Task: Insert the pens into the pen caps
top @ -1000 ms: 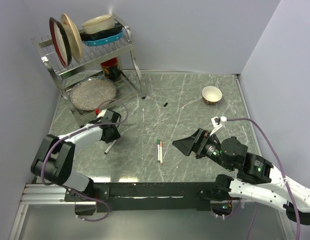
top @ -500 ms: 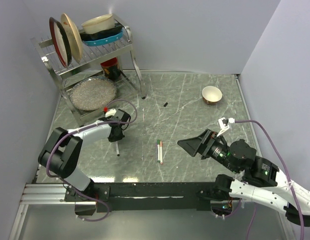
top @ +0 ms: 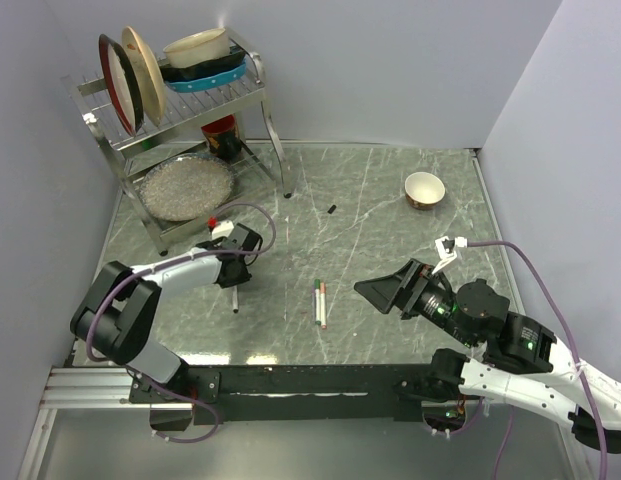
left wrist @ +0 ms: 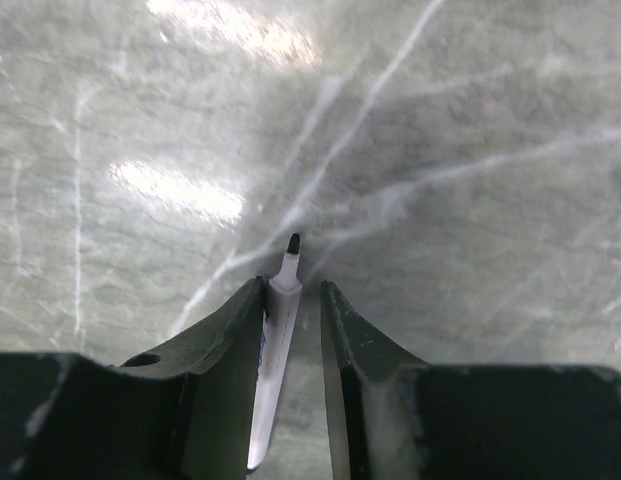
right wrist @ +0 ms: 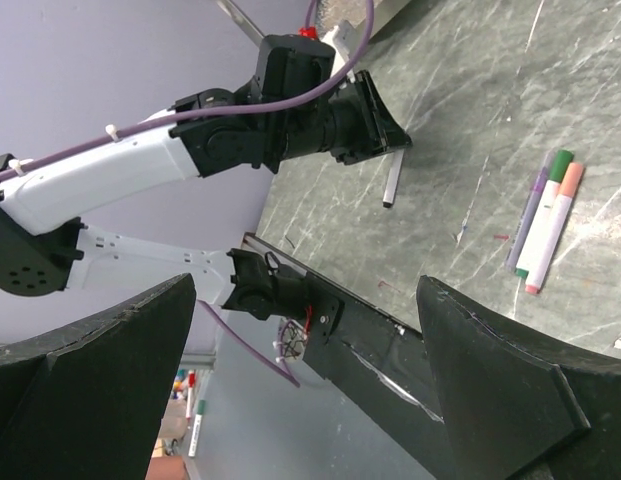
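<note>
An uncapped white pen (left wrist: 275,350) with a black tip lies on the table between my left gripper's (left wrist: 292,287) fingers. It rests against the left finger, with a narrow gap to the right one. From above, the left gripper (top: 235,280) sits over this pen (top: 235,298). The black pen cap (top: 331,209) lies alone farther back. Capped pens (top: 320,303) with green and red-orange ends lie side by side mid-table, and also show in the right wrist view (right wrist: 545,220). My right gripper (top: 375,288) hangs wide open and empty above the table, right of them.
A dish rack (top: 180,90) with plates and bowls stands at the back left, with a glass plate (top: 187,186) and a red and black can (top: 222,135) beneath it. A small bowl (top: 424,188) sits at the back right.
The left gripper moved right, and the pen under it turned from slanted to nearly straight. The right gripper drew back a little to the right.
</note>
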You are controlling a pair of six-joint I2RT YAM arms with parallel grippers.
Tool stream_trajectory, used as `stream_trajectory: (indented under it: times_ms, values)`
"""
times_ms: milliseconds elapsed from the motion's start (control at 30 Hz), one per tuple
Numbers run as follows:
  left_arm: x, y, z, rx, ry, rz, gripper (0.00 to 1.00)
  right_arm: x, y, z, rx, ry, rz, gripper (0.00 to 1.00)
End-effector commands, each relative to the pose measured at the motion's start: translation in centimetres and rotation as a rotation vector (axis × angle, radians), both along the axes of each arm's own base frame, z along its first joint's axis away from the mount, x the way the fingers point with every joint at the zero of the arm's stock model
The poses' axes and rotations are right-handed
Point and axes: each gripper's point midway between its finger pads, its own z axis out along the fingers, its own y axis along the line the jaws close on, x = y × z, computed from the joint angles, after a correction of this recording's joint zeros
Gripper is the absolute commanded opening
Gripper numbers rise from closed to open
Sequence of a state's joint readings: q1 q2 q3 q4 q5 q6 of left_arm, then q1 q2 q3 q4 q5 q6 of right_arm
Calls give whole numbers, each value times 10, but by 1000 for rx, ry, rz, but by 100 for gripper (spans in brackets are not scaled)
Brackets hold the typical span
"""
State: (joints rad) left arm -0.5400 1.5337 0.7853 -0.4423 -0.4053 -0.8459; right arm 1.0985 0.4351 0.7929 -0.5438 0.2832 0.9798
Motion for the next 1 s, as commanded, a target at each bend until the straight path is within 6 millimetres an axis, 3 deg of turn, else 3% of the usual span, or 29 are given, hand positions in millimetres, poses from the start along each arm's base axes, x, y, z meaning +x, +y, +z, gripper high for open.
stream_trajectory:
  times_ms: [0,333,400,533,600,733,833,867,933,967]
  values:
    - [-68,-7,-33,-59,270,-54,33,4,0,8,33,-6,-21,100]
    - [-81,4,-37,-17,308,-57,31,2,3,7,42,-1,-7,100]
    - [-81,3,-39,-20,310,-62,26,2,4,7,46,-1,-4,100]
    - [-76,-5,-38,-44,303,-73,4,0,12,4,41,0,27,100]
    - [-71,-12,-31,-78,280,-90,1,-7,24,8,38,-41,110,100]
    - [-54,-46,3,-232,184,-161,1,-13,48,-2,-7,-39,213,100]
    - [-47,-74,41,-389,93,-216,1,-12,61,-17,-40,-2,236,100]
    - [-41,-86,63,-461,25,-248,1,-12,63,-18,-38,7,242,100]
    - [-46,-105,86,-583,-7,-310,1,-13,70,-22,-32,9,265,100]
    - [-43,-114,108,-645,-75,-344,1,-12,71,-23,-32,4,269,100]
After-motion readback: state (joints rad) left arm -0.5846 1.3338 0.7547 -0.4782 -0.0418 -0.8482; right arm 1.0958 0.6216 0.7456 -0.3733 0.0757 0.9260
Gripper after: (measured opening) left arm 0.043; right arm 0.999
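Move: Between the left hand's parted fingers lies the front of the uncapped white pen, nib forward; its middle is some 5 cm back, level sideways, 1 cm below. From that hand the capped pens lie about 24 cm right and 8 cm back, the small black cap roughly 29 cm right and 21 cm ahead. For the right hand, the white pen is about 40 cm left, 10 ahead, 29 down; the capped pens 15 left, 7 ahead, 29 down. Easing back a good centimetre along the white pen, the left fingers shut and pinch it just behind the nib, then carry it about 6 cm right, 3 cm farther back and 4 cm up towards the capped pens, rolling some 20 degrees, left side down. Late on, the open right hand swings about 6 cm left and 3 cm down to meet it, turning slightly counter-clockwise. ##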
